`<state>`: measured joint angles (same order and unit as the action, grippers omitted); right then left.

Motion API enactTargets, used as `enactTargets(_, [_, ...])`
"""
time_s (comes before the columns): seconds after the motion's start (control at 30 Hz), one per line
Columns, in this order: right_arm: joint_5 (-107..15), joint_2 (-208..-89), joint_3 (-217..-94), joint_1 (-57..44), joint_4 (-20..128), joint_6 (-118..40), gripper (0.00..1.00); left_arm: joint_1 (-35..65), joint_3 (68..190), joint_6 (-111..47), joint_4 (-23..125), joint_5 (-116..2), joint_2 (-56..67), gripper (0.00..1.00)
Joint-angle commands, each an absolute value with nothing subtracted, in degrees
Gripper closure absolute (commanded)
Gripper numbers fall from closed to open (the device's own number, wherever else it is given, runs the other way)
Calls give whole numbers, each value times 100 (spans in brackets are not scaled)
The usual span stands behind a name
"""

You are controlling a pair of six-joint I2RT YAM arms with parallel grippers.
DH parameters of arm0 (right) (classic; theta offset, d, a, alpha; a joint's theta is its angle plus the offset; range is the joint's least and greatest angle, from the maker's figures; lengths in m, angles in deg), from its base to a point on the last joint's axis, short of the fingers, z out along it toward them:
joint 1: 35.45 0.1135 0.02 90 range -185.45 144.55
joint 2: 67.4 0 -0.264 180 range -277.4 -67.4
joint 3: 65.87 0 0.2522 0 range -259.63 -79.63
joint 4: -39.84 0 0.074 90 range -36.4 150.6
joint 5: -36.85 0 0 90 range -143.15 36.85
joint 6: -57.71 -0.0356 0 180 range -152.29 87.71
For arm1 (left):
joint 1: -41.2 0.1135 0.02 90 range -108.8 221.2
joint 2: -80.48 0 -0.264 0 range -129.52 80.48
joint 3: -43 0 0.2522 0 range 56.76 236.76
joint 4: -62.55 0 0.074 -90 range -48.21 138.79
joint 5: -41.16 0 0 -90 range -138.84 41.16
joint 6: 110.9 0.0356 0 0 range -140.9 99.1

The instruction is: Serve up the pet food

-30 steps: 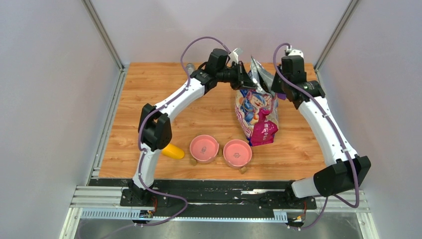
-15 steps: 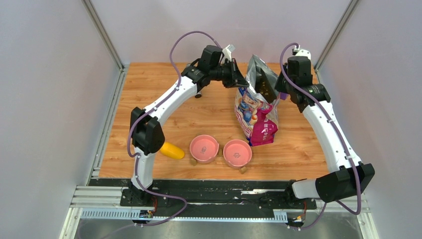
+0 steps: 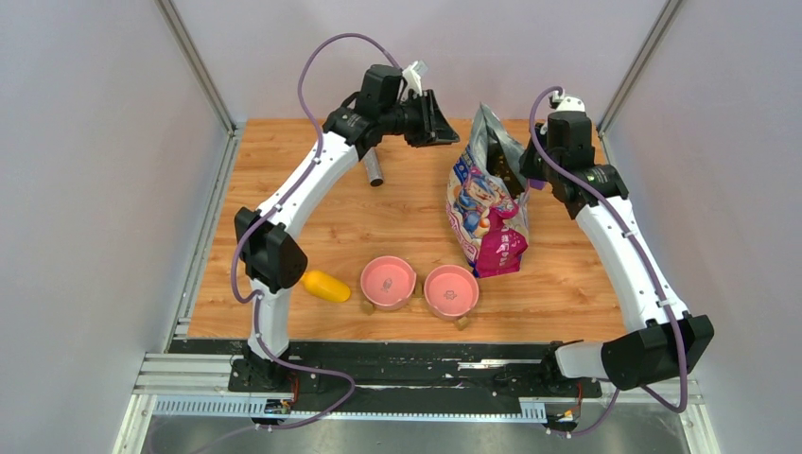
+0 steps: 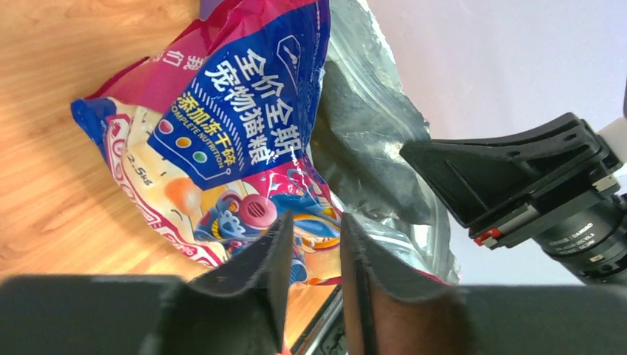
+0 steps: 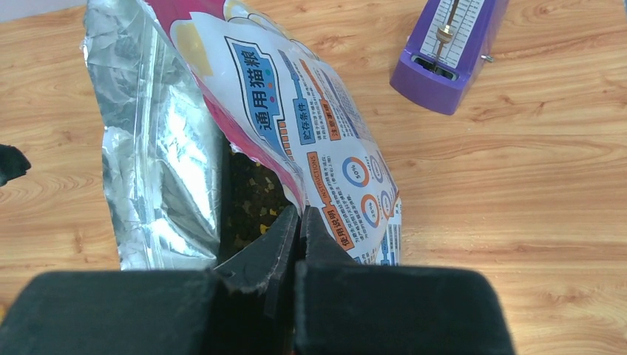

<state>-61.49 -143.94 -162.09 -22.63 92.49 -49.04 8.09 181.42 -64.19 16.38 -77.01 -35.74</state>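
The pet food (image 5: 251, 194) shows as dark kibble deep inside the open purple-pink bag (image 3: 487, 203), which stands upright at the back of the table. My right gripper (image 5: 299, 213) is shut on the bag's right rim (image 5: 296, 185) and holds the silver-lined mouth open. My left gripper (image 3: 433, 118) hovers to the left of the bag, apart from it. Its jaws (image 4: 314, 218) are slightly open with nothing between them, and the printed front of the bag (image 4: 236, 111) lies beyond. Two empty pink bowls (image 3: 388, 281) (image 3: 451, 290) sit near the front.
A yellow cylinder (image 3: 326, 286) lies left of the bowls beside the left arm. A grey cylinder (image 3: 374, 171) lies on the wood at the back left. A purple metronome-like box (image 5: 447, 52) stands behind the bag on the right.
My left gripper has let go of the bag's left rim, parted its jaws and drawn back to the left. The right gripper keeps its hold and the bag stays upright.
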Motion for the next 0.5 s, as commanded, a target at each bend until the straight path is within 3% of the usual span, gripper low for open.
enactTargets(0.0, [-6018, -14279, -16088, -2297, 9302, -4809, 100, 726, 18239, -5981, 1767, -7915, -3534, 47])
enactTargets(0.07, [-5968, -14265, -16056, -2289, 9289, -4818, 100, 658, 18258, -5837, 1880, -7940, -3606, 33])
enactTargets(0.23, [-5944, -14255, -15988, -2296, 9280, -4829, 100, 465, 18259, -5695, 2117, -7805, -3733, 14])
enactTargets(0.47, [-5906, -14253, -15937, -2288, 9252, -4838, 100, 300, 18586, -6220, 1979, -7729, -4286, 14])
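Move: The pet food bag's open mouth lies about 8 cm to the left hand's right, some 2 cm back and 4 cm below it. The far-left grey tube is roughly 8 cm ahead and 17 cm left of the left hand; the right-hand bowl is about 20 cm back, 2 cm right. From the right hand, still pinching the bag's right rim, the mouth's middle is some 4 cm left and 2 cm ahead, about level. The bag's free left rim is what the left hand heads for: it goes some 4 cm to the right, easing about 2 cm back and finally 2 cm down, its fingers spreading from partly parted to nearly wide open and swinging slightly clockwise. The right hand keeps its pinch on the opposite rim and stays almost in place. ##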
